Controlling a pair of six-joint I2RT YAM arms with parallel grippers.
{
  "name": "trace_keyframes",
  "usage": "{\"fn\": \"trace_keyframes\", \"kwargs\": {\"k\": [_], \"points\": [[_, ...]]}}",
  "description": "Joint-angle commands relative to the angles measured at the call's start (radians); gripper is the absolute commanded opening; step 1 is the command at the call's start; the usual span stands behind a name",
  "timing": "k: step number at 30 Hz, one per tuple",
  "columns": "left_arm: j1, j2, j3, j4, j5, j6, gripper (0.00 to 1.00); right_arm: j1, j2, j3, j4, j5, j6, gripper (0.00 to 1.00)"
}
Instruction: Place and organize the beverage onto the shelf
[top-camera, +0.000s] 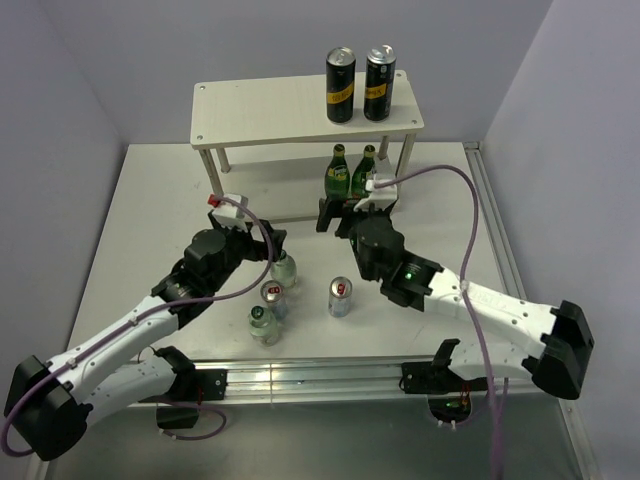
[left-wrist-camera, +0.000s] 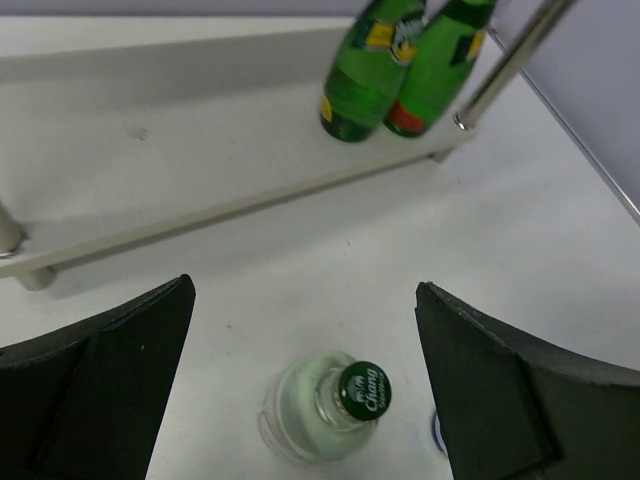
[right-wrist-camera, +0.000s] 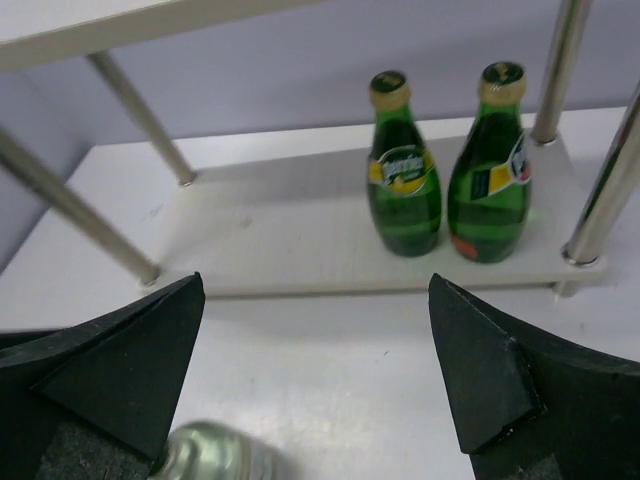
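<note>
The cream two-tier shelf (top-camera: 270, 110) stands at the back of the table. Two green glass bottles (top-camera: 338, 175) (top-camera: 366, 170) stand upright at the right end of its lower board (right-wrist-camera: 280, 230). My right gripper (top-camera: 355, 205) is open just in front of them, empty; the right wrist view shows both bottles (right-wrist-camera: 403, 180) (right-wrist-camera: 490, 170) beyond its fingers. My left gripper (left-wrist-camera: 304, 285) is open over a clear bottle with a green cap (left-wrist-camera: 325, 405), not touching it. Two slim cans (top-camera: 273, 295) (top-camera: 341, 296) and another clear bottle (top-camera: 264, 323) stand on the table.
Two taller black cans with yellow labels (top-camera: 341, 85) (top-camera: 379, 82) stand on the shelf's top board at the right. The shelf's round posts (right-wrist-camera: 590, 200) frame the lower board. A metal rail (top-camera: 330, 375) runs along the table's front edge.
</note>
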Motion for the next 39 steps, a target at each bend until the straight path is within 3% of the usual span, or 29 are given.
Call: {"fn": "trace_keyframes", "kwargs": {"k": [1, 8, 12, 25, 37, 39], "points": [[-0.03, 0.036, 0.037, 0.026, 0.079, 0.005, 0.99, 0.061, -0.108, -0.047, -0.089, 0.055, 0.069, 1.0], [-0.061, 0.028, -0.002, 0.02, 0.062, -0.017, 0.97, 0.102, -0.297, -0.136, -0.227, 0.088, 0.107, 1.0], [-0.083, 0.043, -0.023, 0.021, 0.056, -0.031, 0.91, 0.106, -0.378, -0.185, -0.291, 0.115, 0.127, 1.0], [-0.15, 0.108, -0.063, 0.036, -0.056, -0.094, 0.84, 0.107, -0.443, -0.212, -0.348, 0.159, 0.137, 1.0], [-0.179, 0.174, -0.051, 0.056, -0.202, -0.121, 0.59, 0.106, -0.467, -0.233, -0.345, 0.157, 0.141, 1.0], [-0.179, 0.194, -0.041, 0.059, -0.203, -0.123, 0.48, 0.107, -0.466, -0.236, -0.346, 0.159, 0.14, 1.0]]}}
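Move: The clear bottle with the green cap stands about 5 cm to the right of the left hand and 1 cm back, its middle some 13 cm below. A silver can is about 9 cm back and 2 cm to the right, and a second clear bottle some 16 cm back and 1 cm left; the other can is about 9 cm back and 19 cm right. From the right hand the capped bottle lies about 18 cm left, 7 cm back and 20 cm below. The green-capped bottle is closed in on by the left hand, which sinks about 8 cm and shifts 4 cm right, easing back and then slightly forward, while the fingers tip some 10 degrees down and narrow from wide open to about half around the neck. The right hand, empty and open, retreats back and right from the shelf, then sinks a little. ##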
